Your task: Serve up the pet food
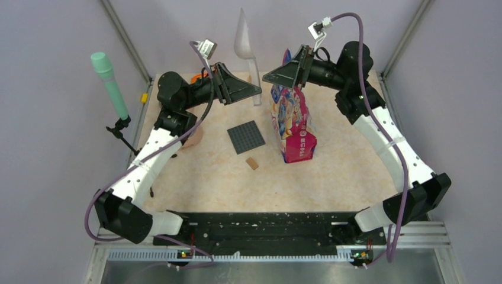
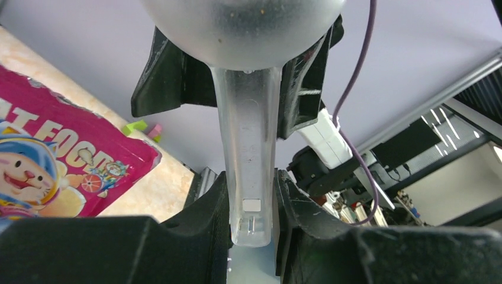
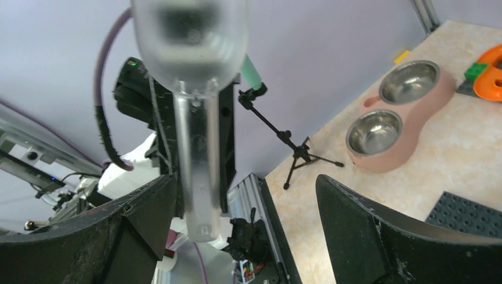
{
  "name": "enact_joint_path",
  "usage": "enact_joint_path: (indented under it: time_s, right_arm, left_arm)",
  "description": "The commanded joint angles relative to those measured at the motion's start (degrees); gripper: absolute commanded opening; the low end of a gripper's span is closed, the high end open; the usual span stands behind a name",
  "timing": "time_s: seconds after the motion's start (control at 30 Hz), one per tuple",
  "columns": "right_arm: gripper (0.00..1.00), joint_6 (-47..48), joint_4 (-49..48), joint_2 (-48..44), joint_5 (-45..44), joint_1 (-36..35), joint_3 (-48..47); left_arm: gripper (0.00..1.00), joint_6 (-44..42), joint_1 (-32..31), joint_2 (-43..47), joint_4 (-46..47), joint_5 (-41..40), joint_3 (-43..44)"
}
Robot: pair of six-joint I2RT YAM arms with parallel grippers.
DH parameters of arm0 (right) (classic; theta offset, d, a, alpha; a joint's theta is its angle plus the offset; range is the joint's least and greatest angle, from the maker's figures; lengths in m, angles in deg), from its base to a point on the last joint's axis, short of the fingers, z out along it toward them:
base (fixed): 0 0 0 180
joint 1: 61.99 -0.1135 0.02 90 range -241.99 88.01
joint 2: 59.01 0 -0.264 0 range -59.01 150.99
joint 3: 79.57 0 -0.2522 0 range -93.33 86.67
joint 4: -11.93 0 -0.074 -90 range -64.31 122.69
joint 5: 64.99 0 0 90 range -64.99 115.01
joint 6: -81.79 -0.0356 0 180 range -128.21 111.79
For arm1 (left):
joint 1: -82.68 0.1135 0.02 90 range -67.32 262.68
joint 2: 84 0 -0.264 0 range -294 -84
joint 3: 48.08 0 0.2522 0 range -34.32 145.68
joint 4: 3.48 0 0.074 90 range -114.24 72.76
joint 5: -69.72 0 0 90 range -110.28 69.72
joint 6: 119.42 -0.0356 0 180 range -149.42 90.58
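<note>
The pink-and-blue cat food bag [image 1: 294, 125] stands at mid table, also at the left of the left wrist view [image 2: 53, 160]; the kibble itself is hidden. My left gripper [image 1: 253, 90] [image 2: 251, 177] is shut on the handle of a translucent scoop [image 1: 244, 38] [image 2: 245, 136], held upright with its bowl on top. My right gripper [image 1: 266, 77] [image 3: 245, 183] faces it from beside the bag's top, open wide. The scoop's handle [image 3: 198, 177] hangs just ahead of its left finger [image 3: 130, 231].
A pink double bowl [image 3: 408, 151] with two steel cups sits at the left, mostly hidden under the left arm in the top view. A dark grey studded plate [image 1: 245, 137] and a small tan block [image 1: 253, 163] lie left of the bag. A green microphone on a tripod [image 1: 109, 83] stands just inside the left edge.
</note>
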Motion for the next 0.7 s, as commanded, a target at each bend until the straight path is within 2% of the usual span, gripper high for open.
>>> enact_joint_path:
  time_s: [0.0,0.13,0.4,0.6,0.67]
  right_arm:
    - [0.88,-4.93,-10.77,-2.42,2.48,-0.78,0.04]
    - [0.87,-6.86,-14.69,-1.23,3.35,-1.33,-0.55]
    - [0.84,-7.15,-14.84,4.15,5.47,-3.75,-4.89]
    - [0.54,-7.57,-16.16,6.00,5.77,-4.87,-6.66]
    - [0.40,-7.12,-16.11,6.14,5.33,-4.87,-6.76]
  left_arm:
    - [0.00,6.00,0.03,-0.95,11.45,3.57,-0.63]
    - [0.00,7.10,-0.08,-1.64,12.54,4.09,-0.80]
    - [0.00,8.50,-0.30,-2.93,14.77,4.34,-0.36]
    - [0.00,9.62,-0.43,-4.40,16.49,5.04,0.33]
    - [0.00,10.05,-0.44,-4.95,17.21,5.47,0.54]
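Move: The clear scoop's handle, already held by the left hand, has its middle about 5 cm to the right hand's left, 1 cm back and 2 cm up. From the left hand that middle is about 3 cm ahead, level left-to-right and 1 cm up. Below the right hand, the pet food bag stands some 12 cm ahead, 9 cm right, 32 cm down; the dark mat lies about 10 cm ahead, 9 cm left, 46 cm down. The scoop's handle stays pinched in the left hand, which turns only about 5 degrees clockwise, while the open right hand comes to take it between bowl and left fingers: first up some 3 cm and slightly back, then left about 4 cm, sinking a little. It turns roughly 10 degrees counter-clockwise, and its fingers close to about half around the handle. ##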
